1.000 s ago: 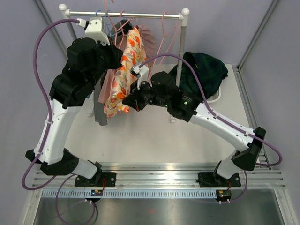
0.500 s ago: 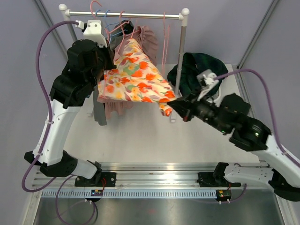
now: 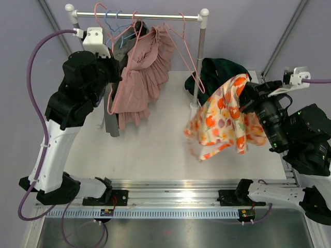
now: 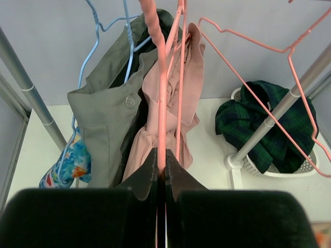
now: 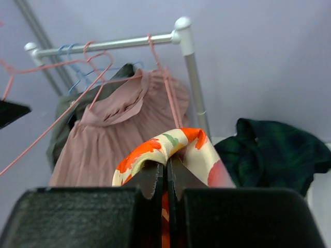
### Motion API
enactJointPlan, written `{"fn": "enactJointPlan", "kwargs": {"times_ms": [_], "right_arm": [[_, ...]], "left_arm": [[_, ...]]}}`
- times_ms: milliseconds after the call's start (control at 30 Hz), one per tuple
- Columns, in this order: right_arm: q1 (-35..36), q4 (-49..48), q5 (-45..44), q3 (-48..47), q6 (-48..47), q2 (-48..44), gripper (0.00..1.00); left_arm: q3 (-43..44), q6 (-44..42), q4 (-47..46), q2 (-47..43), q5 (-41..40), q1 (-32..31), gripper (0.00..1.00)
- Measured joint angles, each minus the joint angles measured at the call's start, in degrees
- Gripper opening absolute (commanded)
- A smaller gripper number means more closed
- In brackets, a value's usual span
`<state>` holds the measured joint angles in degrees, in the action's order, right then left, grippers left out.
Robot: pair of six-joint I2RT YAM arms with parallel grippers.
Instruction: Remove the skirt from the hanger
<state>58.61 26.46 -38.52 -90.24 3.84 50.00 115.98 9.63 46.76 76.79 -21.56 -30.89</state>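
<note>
The floral skirt (image 3: 222, 120), cream with orange flowers, hangs free of any hanger at the right, over the table. My right gripper (image 3: 245, 89) is shut on its top fold; the right wrist view shows the cloth (image 5: 165, 145) draped over the closed gripper (image 5: 166, 166). My left gripper (image 3: 114, 75) is shut on a bare pink wire hanger (image 3: 109, 101) by the rack's left end. In the left wrist view the hanger's wire (image 4: 161, 98) runs up from between the closed gripper (image 4: 161, 161).
The clothes rail (image 3: 139, 15) holds a pink pleated dress (image 3: 140, 77), a grey garment (image 3: 110, 124), blue hangers (image 3: 111, 23) and another pink hanger (image 3: 189, 51). The rack's right post (image 3: 199, 62) stands beside a white basket (image 4: 305, 168) with a dark green plaid garment (image 3: 222, 72).
My right gripper has pulled the floral skirt off the pink hanger and carried it right, away from the rack. The left gripper still holds the hanger, now bare.
</note>
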Motion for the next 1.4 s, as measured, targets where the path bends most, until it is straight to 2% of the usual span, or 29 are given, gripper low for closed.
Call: {"fn": "enactJointPlan", "kwargs": {"times_ms": [167,333,533,700,833,1033,1100,1267,1300,1333,1367,1400], "right_arm": [[0.0,-4.57,-6.69,-10.62,-10.95,10.64,0.0],[-2.91,-5.92,-6.51,-20.72,-21.05,20.46,0.0],[-22.32,-3.43,0.24,-31.71,-23.3,29.03,0.0],[-38.29,-4.37,6.99,-36.94,-20.81,36.72,0.0],[-45.42,-4.7,12.72,-37.18,-16.22,43.36,0.0],[-48.92,-4.76,21.73,-36.46,-10.1,52.43,0.0],[-49.29,-5.6,24.15,-32.17,-8.09,53.44,0.0],[-49.4,-11.82,28.74,-10.32,-1.14,51.12,0.0],[-49.4,-11.76,29.55,-6.32,0.63,50.84,0.08],[-49.4,-11.45,30.86,-2.71,2.82,50.77,0.64],[-49.42,-10.8,32.13,-0.24,4.76,50.77,0.99],[-49.42,-10.36,33.33,1.64,5.81,50.75,0.99]], "left_arm": [[-5.75,0.5,-0.07,-5.01,0.72,-1.86,0.0],[-13.03,0.98,0.02,-9.88,1.42,-3.89,0.0],[-17.59,1.57,-0.07,-12.61,2.75,-4.17,0.0],[-19.08,1.99,0.09,-14.38,4.02,-4.48,0.0],[-19.52,1.99,-0.04,-15.91,4.52,-4.61,0.0],[-21.35,2.43,0.13,-17.81,4.74,-4.81,0.0],[-20.81,2.64,0.39,-16.59,4.7,-5.66,0.0],[-16.61,2.62,0.98,-10.62,3.13,-10.99,0.0],[-15.67,2.6,1.05,-9.22,2.86,-11.67,0.0],[-14.64,2.58,1.07,-7.74,2.6,-12.37,0.0],[-13.6,2.56,1.2,-6.27,2.36,-12.74,0.0],[-12.37,2.4,1.29,-4.83,2.05,-12.9,0.0]]}}
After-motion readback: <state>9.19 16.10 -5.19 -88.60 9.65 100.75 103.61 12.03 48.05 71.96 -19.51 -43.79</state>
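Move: The right hand holds the orange-flowered skirt high up; the white basket it goes to lies about 30 cm ahead, 5 cm to its right and roughly 45 cm below, with the plaid skirt heaped in it. The rack's right post stands some 24 cm ahead and 7 cm left of this hand. The left hand, gripping a bare pink hanger, has the other empty hanger about 12 cm ahead and 20 cm right at near its height, and the pink skirt some 13 cm ahead, 7 cm right, 8 cm lower. Forward and at first upward, the right hand swings the flowered skirt some 30 cm out, bowing to the right clear of the rack's post, then plunges over the basket, tipping its fingers down and opening them about halfway at the end. The left keeps its grip on the bare hanger, draws back and down from the rack, then sweeps right about 7 cm. ##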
